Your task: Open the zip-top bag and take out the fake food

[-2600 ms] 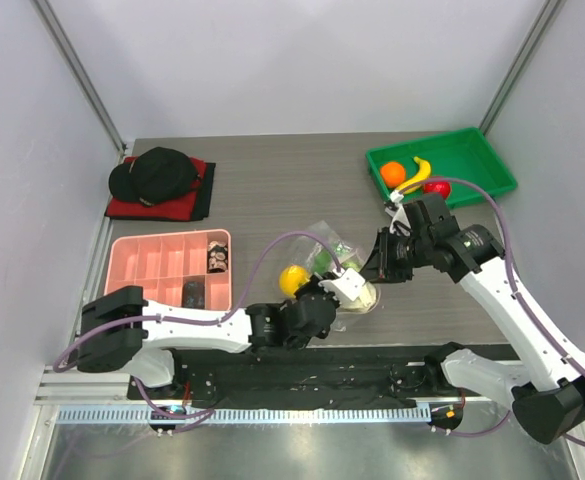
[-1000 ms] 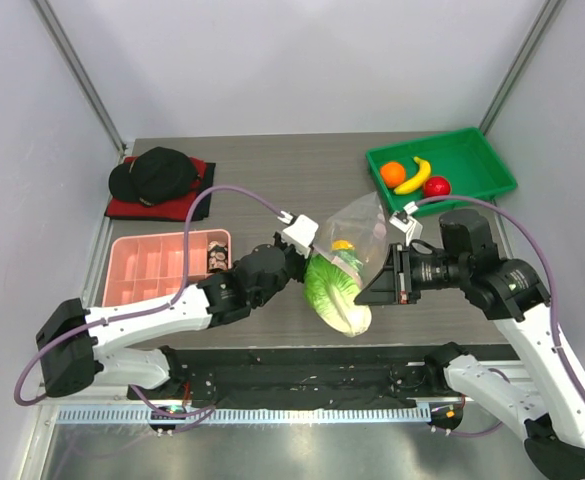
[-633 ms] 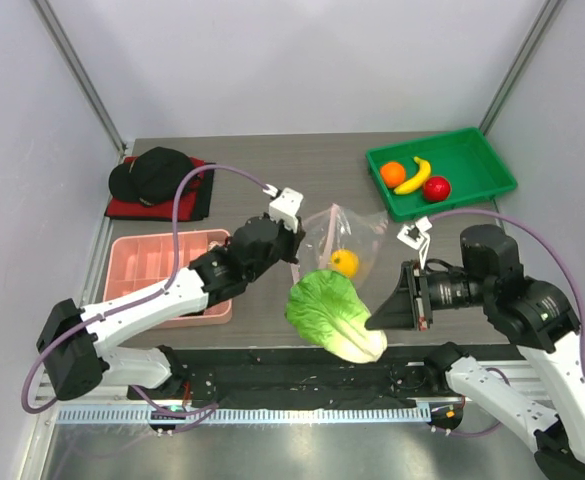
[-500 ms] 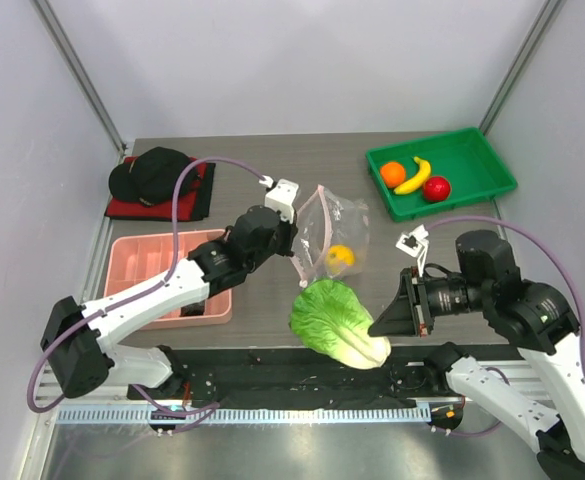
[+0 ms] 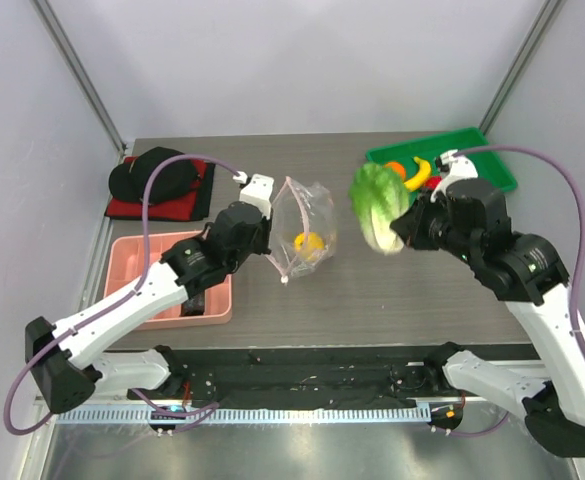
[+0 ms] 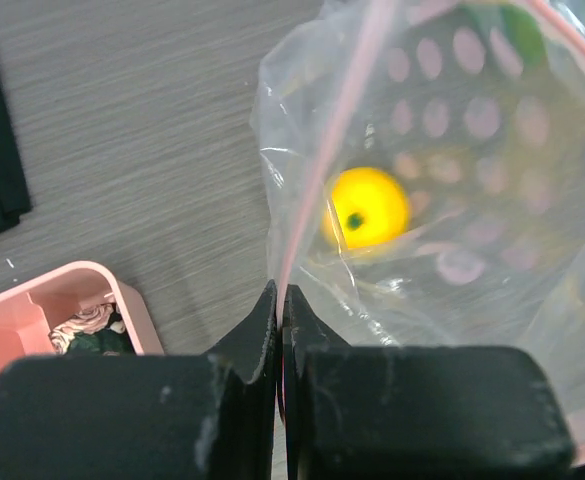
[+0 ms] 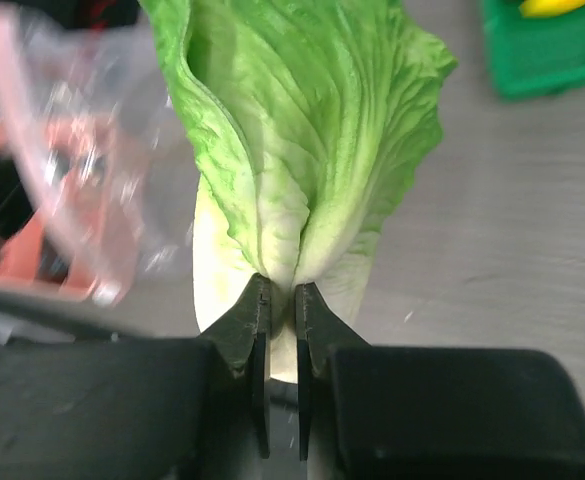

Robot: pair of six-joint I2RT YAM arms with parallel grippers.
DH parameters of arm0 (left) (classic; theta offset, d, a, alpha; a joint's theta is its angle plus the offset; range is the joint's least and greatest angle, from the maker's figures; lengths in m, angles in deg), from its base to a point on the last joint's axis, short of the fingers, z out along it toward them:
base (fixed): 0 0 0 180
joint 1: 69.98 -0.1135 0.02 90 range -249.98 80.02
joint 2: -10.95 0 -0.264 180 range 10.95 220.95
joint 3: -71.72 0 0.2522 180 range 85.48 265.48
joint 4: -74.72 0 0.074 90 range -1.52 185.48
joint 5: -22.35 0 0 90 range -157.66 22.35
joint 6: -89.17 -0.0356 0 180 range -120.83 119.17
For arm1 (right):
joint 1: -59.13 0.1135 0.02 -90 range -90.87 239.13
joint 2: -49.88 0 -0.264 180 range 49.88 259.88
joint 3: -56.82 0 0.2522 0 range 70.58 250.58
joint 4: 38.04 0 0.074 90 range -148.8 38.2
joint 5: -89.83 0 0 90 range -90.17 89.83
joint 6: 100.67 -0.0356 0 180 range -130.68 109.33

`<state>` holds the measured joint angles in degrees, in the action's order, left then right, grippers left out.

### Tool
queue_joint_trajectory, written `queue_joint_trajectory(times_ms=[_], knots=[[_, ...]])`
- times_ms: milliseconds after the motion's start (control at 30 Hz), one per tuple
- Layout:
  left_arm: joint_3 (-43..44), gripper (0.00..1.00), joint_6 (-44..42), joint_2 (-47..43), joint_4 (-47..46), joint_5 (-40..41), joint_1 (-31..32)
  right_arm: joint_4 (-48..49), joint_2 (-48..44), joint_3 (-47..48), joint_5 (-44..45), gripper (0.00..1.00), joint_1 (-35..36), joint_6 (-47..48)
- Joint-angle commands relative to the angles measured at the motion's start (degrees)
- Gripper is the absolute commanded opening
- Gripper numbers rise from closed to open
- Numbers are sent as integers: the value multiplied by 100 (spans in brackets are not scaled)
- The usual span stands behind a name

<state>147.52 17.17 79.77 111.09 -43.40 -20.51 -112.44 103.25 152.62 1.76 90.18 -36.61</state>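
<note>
The clear zip-top bag hangs above the table's middle, and my left gripper is shut on its pink zip strip. A yellow lemon lies inside the bag, seen through the plastic as a lemon in the left wrist view. My right gripper is shut on the white stem of the green leafy cabbage, held in the air just left of the green tray. The right wrist view shows the cabbage upright between the jaws of that gripper. An orange and a banana lie in the tray.
A pink compartment tray with small dark items sits at the front left under the left arm. A black cap on a red cloth lies at the back left. The red fruit is mostly hidden behind the right arm.
The cabbage came out of the bag; my right gripper carried it from the table's front up and back toward the green tray. My left gripper pulled the bag back and left.
</note>
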Motion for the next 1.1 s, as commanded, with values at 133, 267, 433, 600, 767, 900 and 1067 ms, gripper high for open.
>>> queue_joint_trajectory(times_ms=[133, 267, 433, 600, 767, 900, 1067], knots=[[273, 0, 11, -325, 77, -438, -8, 1782, 1639, 541, 3032, 1, -941, 606], [379, 0, 72, -193, 42, -684, -17, 2548, 2615, 620, 2271, 1, -2434, 765], [300, 0, 204, -18, -125, -1044, -17, 3340, 3977, 1171, 1618, 1, -3761, 713], [133, 0, 336, 88, -354, -1370, -17, 3515, 5313, 1929, 1494, 3, -3904, 1011], [36, 0, 380, 114, -371, -1432, -17, 3227, 6193, 2919, 1538, 69, -3922, 1354], [1, 0, 441, 141, -485, -1537, -8, 2059, 6520, 3626, 2223, 92, -3686, 1100], [132, 0, 582, 307, -706, -1687, -17, 1793, 5417, 2629, 2452, 98, -3106, 652]])
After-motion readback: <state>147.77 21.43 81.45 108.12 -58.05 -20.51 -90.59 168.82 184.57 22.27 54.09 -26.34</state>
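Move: The right hand already holds the toy lettuce. The middle of the green tray, where the lettuce is taken, is about 35 cm ahead of this hand, 21 cm to its right and 30 cm below. In the tray the pomegranate lies some 30 cm ahead and 18 cm right, the banana 34 cm ahead and 12 cm right, and the orange 35 cm ahead and 7 cm right. From the left hand, the tray is roughly 27 cm ahead and 46 cm right, about 21 cm lower. Still pinching the lettuce, the right hand swings quickly forward about 34 cm, then also some 25 cm right and 15 cm down to over the tray, turning clockwise roughly 45 degrees; late in the reach its fingers open wide and let go of the lettuce. The left hand keeps its shut grip on the bag's rim and, after rising about 2 cm, sinks back and drifts 5 cm right. ##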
